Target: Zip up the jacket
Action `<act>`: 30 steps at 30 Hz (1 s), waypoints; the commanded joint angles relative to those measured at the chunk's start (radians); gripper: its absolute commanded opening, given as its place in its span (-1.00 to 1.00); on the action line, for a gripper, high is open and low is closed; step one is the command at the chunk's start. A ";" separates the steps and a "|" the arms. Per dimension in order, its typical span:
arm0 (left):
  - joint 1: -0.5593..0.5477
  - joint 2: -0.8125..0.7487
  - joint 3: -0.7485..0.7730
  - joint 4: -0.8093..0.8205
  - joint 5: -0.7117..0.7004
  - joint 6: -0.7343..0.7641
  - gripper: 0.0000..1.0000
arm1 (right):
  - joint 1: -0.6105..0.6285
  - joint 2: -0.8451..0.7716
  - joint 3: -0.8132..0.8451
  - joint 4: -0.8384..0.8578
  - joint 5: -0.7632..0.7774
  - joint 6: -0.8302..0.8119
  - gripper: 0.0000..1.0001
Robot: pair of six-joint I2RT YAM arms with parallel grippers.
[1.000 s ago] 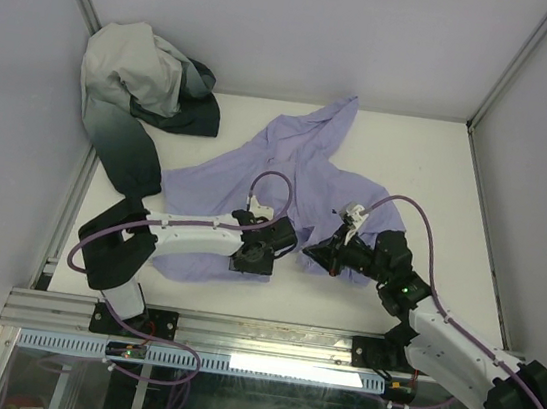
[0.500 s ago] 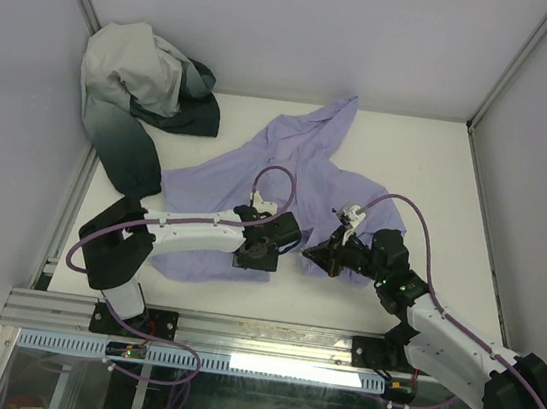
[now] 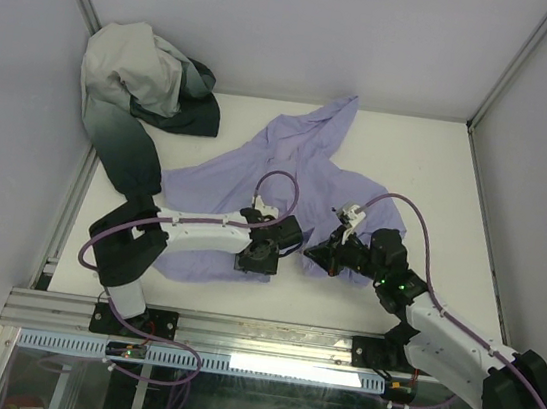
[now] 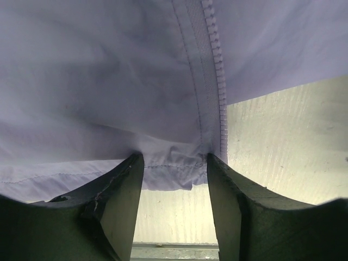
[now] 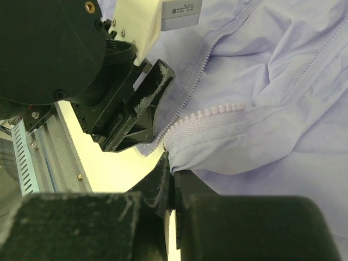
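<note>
The lavender jacket [image 3: 294,167] lies spread and wrinkled on the white table, unzipped at its near end. My left gripper [image 3: 259,256] is open over the near hem. In the left wrist view its fingers [image 4: 124,187] straddle the hem corner [image 4: 174,168], and the zipper teeth [image 4: 216,60] run up beside the right finger. My right gripper [image 3: 317,254] is just to the right. In the right wrist view its jaws [image 5: 174,173] are shut on the bottom of the other zipper edge [image 5: 206,117]. The left gripper [image 5: 133,109] shows close by there.
A white and dark green garment [image 3: 141,96] is heaped at the back left corner. The metal rail [image 3: 236,336] runs along the table's front edge just below both grippers. Side walls and frame posts [image 3: 514,65] close in the table.
My left arm has folded a little and its gripper has edged slightly right along the hem. The right gripper has held its grip and barely moved.
</note>
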 commanded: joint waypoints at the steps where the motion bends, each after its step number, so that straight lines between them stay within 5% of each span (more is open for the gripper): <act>1: -0.015 0.028 -0.059 0.018 0.002 -0.017 -0.01 | -0.004 0.006 0.043 0.018 0.021 -0.002 -1.00; 14: -0.018 -0.082 -0.142 0.092 -0.121 -0.017 -1.00 | -0.005 -0.010 0.040 0.009 0.034 -0.006 -1.00; 24: -0.018 -0.407 -0.298 0.335 -0.232 -0.011 -1.00 | -0.004 -0.011 0.055 -0.007 0.001 0.008 -1.00; 30: -0.017 -0.596 -0.452 0.624 -0.274 0.140 -1.00 | -0.004 -0.041 0.052 0.021 -0.055 0.014 -1.00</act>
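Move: The jacket's left zipper corner lies between the left hand's open fingers, about 1 cm back and 1 cm right, level with them. The right zipper corner, held up by the other gripper, is some 8 cm to the left hand's right, 3 cm ahead and 7 cm higher. From the right hand, the left corner lies roughly 7 cm left, 4 cm back and 7 cm down. Left fingers shut on the left zipper corner, then lift it about 5 cm, tilting forward; right keeps its pinch. ##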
